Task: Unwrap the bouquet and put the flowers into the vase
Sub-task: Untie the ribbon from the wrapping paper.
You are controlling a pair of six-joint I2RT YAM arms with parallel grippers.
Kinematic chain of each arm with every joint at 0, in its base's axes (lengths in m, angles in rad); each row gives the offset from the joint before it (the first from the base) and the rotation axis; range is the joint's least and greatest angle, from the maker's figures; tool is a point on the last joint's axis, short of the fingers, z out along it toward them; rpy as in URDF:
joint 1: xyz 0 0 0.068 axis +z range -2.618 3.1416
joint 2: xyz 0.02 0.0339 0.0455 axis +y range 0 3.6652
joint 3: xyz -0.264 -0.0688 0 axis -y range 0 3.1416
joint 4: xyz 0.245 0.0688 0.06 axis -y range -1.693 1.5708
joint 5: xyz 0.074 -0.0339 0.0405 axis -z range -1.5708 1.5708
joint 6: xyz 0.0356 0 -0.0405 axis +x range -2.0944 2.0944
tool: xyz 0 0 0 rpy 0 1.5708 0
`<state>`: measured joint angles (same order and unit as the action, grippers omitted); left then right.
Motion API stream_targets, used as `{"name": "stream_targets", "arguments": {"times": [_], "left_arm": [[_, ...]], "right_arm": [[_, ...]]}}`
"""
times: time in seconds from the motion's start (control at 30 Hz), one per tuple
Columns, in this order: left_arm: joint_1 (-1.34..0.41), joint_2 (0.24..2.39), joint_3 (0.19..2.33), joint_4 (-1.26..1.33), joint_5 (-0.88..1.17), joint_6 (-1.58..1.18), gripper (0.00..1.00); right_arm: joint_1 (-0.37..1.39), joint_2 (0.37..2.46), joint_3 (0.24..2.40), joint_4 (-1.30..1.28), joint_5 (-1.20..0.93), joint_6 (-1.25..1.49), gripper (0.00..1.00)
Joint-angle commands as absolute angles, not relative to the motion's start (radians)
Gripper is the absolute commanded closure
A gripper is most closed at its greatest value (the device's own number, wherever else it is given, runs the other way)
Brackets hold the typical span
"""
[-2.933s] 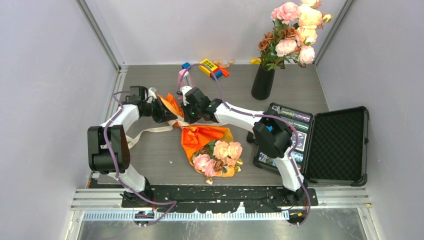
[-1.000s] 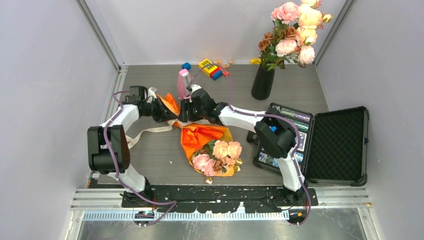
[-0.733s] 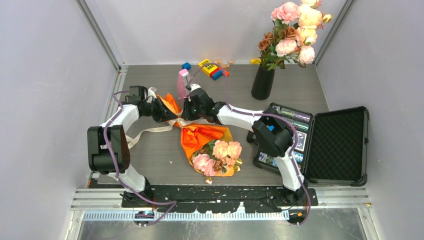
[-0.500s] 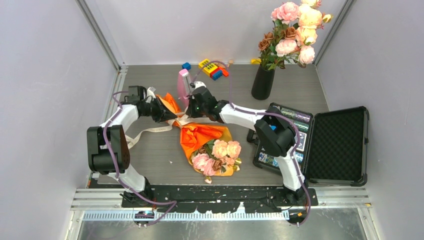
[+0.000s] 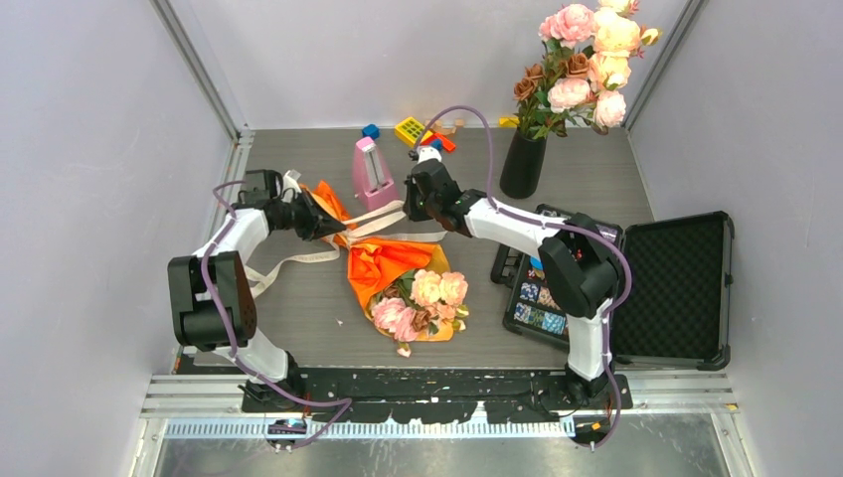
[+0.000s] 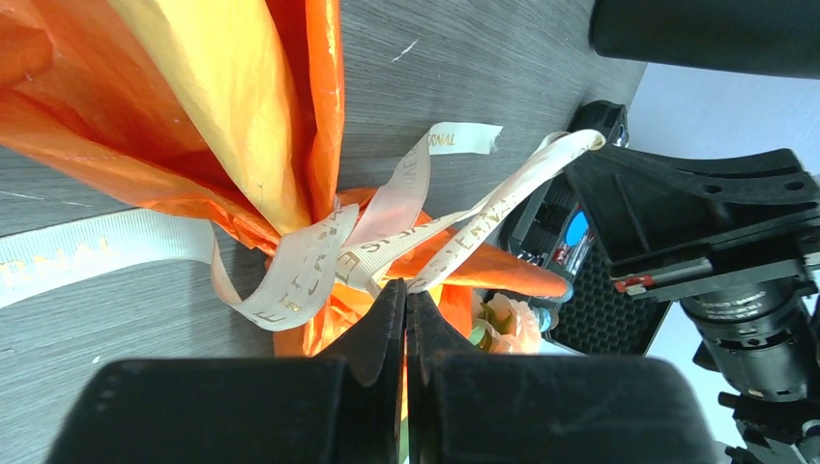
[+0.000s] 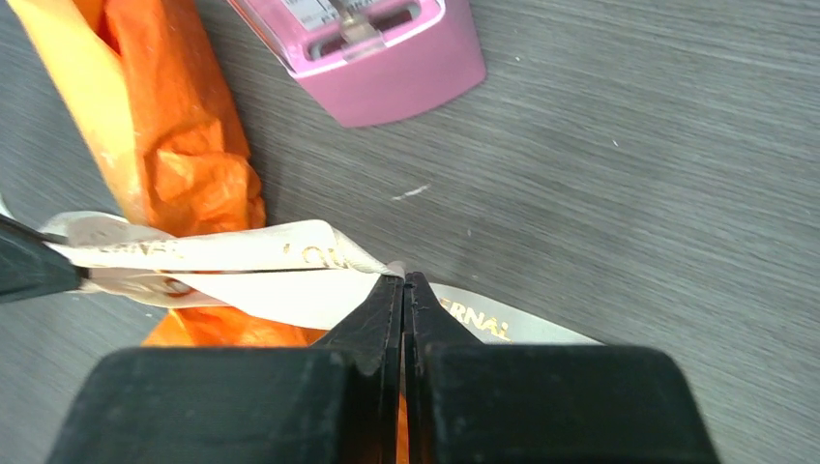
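Observation:
The bouquet (image 5: 398, 283) lies on the table: orange paper (image 6: 232, 116) around pink and peach flowers (image 5: 422, 298). Its cream ribbon (image 5: 373, 219) stretches taut between my two grippers. My left gripper (image 5: 326, 227) is shut on the ribbon at the paper's tied neck (image 6: 406, 287). My right gripper (image 5: 410, 211) is shut on a fold of the ribbon (image 7: 242, 246), its tips (image 7: 404, 280) just right of the paper. The black vase (image 5: 522, 164) stands at the back right and holds a bunch of roses.
A pink metronome (image 5: 370, 171) stands just behind the taut ribbon, close to my right gripper. Toy blocks (image 5: 413, 129) lie at the back wall. An open black case (image 5: 666, 288) fills the right side. A loose ribbon tail (image 5: 288, 260) trails left.
My right gripper shut on the ribbon and pulled it right and back past the metronome. The bouquet slid slightly left and back. The left gripper stayed shut, almost in place.

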<state>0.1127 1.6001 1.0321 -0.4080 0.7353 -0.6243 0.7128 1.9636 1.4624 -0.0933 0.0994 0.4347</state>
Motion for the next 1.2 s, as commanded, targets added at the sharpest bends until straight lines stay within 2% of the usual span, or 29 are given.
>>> {"name": "stream_targets", "arguments": {"times": [0.0,0.3,0.43,0.73,0.77,0.8,0.9,0.97,1.07,1.17], "left_arm": [[0.133,1.552,1.052,-0.39,0.746,-0.622,1.0],[0.133,1.547,1.05,-0.388,0.748,-0.623,1.0],[0.133,1.548,1.048,-0.388,0.749,-0.623,1.0],[0.134,1.548,1.048,-0.387,0.749,-0.624,1.0],[0.134,1.549,1.047,-0.385,0.75,-0.625,1.0],[0.133,1.549,1.046,-0.384,0.752,-0.627,1.0],[0.133,1.55,1.042,-0.376,0.763,-0.633,1.0],[0.133,1.551,1.04,-0.373,0.769,-0.636,1.0],[0.133,1.549,1.038,-0.371,0.772,-0.637,1.0],[0.133,1.548,1.037,-0.37,0.771,-0.638,1.0]], "right_arm": [[0.7,1.887,1.435,-0.131,0.274,0.353,0.95],[0.701,1.82,1.471,-0.151,0.526,0.145,0.89],[0.707,1.803,1.501,-0.128,0.637,0.046,0.81],[0.708,1.768,1.475,-0.11,0.809,-0.037,0.74],[0.707,1.754,1.469,-0.118,0.807,-0.035,0.7],[0.707,1.745,1.457,-0.125,0.765,-0.014,0.67],[0.707,1.704,1.433,-0.164,0.56,0.054,0.5],[0.707,1.701,1.426,-0.173,0.315,0.11,0.44],[0.708,1.722,1.413,-0.13,0.082,0.192,0.35],[0.72,1.787,1.44,-0.091,-0.102,0.264,0.33]]}}
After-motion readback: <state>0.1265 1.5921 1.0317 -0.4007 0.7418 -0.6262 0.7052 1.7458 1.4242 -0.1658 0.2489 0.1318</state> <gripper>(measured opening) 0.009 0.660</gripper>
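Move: Just right of the left hand's fingertips and some 2 cm lower lies the ribbon knot that they pinch. From the right hand, shut on a stretched ribbon loop, the knot is about 12 cm to the left, 5 cm back and 3 cm lower. The pink metronome stands 7 cm left and 6 cm ahead of the right hand; the bouquet's flowers lie 17 cm back and 3 cm right, 3 cm lower. The black vase is about 22 cm right and 8 cm ahead. Tugging away from the knot, the right hand dips slightly, then sweeps about 13 cm to the right while rising some 8 cm, its wrist rolling left side down and tipping up by some 40 degrees in all. Staying high, it swings back left about 7 cm, unrolls and opens wide, off the ribbon. The left hand keeps its pinch by the knot, nearly still. ##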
